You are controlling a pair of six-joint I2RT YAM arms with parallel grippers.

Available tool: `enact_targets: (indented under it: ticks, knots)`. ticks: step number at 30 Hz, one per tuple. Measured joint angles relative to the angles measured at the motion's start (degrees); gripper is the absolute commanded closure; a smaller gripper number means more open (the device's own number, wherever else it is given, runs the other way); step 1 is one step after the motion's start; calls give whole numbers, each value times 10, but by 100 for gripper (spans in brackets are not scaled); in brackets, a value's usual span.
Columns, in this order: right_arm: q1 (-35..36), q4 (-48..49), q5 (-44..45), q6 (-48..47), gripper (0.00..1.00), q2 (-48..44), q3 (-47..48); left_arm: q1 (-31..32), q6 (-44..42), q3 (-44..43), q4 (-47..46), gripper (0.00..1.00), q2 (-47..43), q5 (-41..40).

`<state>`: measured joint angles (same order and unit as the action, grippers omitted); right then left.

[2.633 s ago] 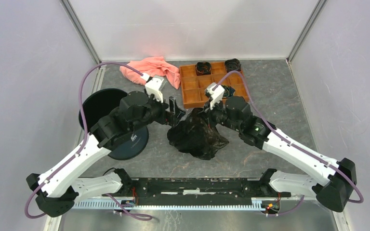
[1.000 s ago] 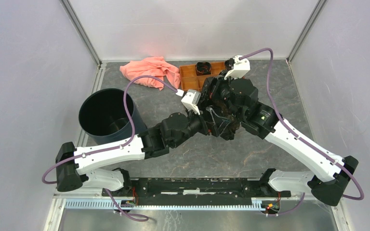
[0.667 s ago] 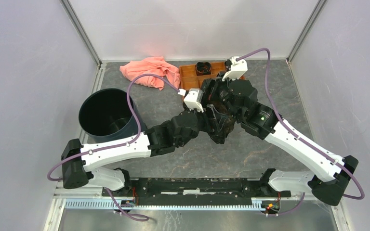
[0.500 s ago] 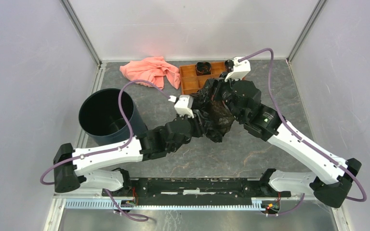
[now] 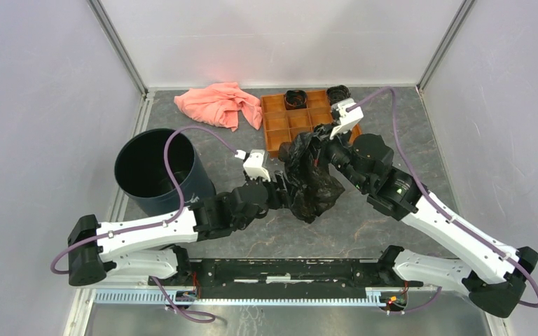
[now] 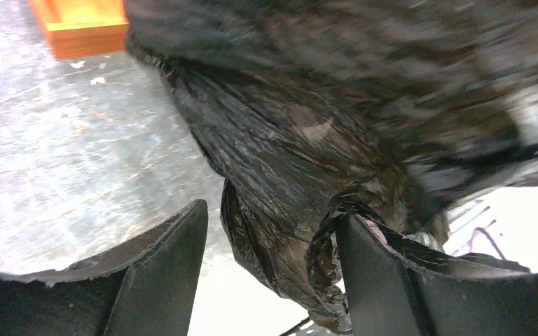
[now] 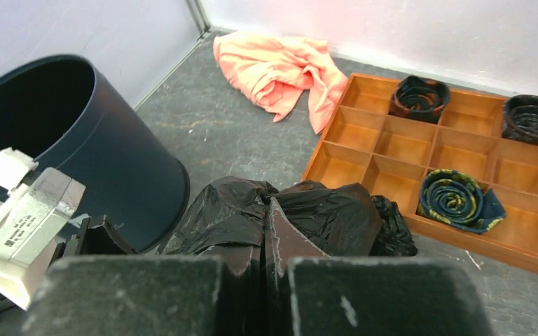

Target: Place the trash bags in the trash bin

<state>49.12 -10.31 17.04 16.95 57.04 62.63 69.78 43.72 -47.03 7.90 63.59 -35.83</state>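
Observation:
The black glossy trash bag (image 5: 313,180) hangs crumpled above the table's middle. My right gripper (image 5: 322,148) is shut on its top; in the right wrist view the film (image 7: 322,213) is pinched between the closed fingers (image 7: 270,234). My left gripper (image 5: 285,192) is at the bag's lower left side. In the left wrist view it (image 6: 270,241) is open, with the bag's hanging end (image 6: 287,210) between the fingers and film draped on the right finger (image 6: 375,269). The dark navy trash bin (image 5: 155,171) stands upright at the left, mouth up, and also shows in the right wrist view (image 7: 77,140).
A salmon-pink cloth (image 5: 221,103) lies at the back left. An orange compartment tray (image 5: 280,133) with rolled dark items stands at the back, right behind the bag; it also shows in the right wrist view (image 7: 462,175). The enclosure walls are close on both sides.
The bin still stands upright. The right gripper has raised the bag and carried it slightly back-right. The left gripper has pulled back leftward along the bag's lower side.

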Motion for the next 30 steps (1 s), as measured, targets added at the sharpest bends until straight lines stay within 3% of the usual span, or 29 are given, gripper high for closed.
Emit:
enact_targets:
  ticks: [3, 4, 6, 7, 13, 19, 22, 25, 28, 30]
  knots:
    - [0, -1, -23, -7, 100, 15, 0, 0, -2, 1, -51, 29, 6, 41]
    - [0, -2, -29, -8, 100, 17, 0, 0, -3, 4, -70, 38, 7, 57]
    - [0, -2, -35, -10, 100, 19, 0, 0, -8, 16, -106, 84, 7, 80]
    - [0, -1, -37, -12, 100, 19, 0, 0, -10, 23, -119, 96, 7, 87]
    - [0, 14, -34, -37, 100, -33, -81, 0, -15, 59, -99, 98, -3, 90]
    - [0, 8, 22, -53, 100, -105, -288, -7, 9, 81, 19, 98, -65, 23]
    - [-7, -19, 75, -53, 100, -84, -323, -49, 8, 64, 71, 98, -59, 0]
    - [-39, -49, 92, -60, 100, -32, -254, -126, -30, -7, 103, 98, -21, 17]
    - [-62, -92, 82, -103, 100, 63, 2, -191, -97, -192, 131, 98, 42, 64]
    - [-64, -81, 49, -133, 100, 96, 151, -203, -146, -346, 91, 98, 71, 129]
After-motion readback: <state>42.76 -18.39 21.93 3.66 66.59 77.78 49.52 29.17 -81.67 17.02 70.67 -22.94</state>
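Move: The trash bag hangs open from the right fingers, its middle about 12 cm below that hand, 3 cm back and 4 cm left. From the open left hand, whose fingers already straddle the bag's loose edge, the middle is some 4 cm ahead, 9 cm right and 2 cm higher. The orange tray lies 25 cm ahead and 12 cm right of the left hand, 20 cm down; the trash bin stands level with it, 29 cm left. Left fingers pinch the bag's loose edge; both hands dip, right some 22 cm, then whip up and forward. ##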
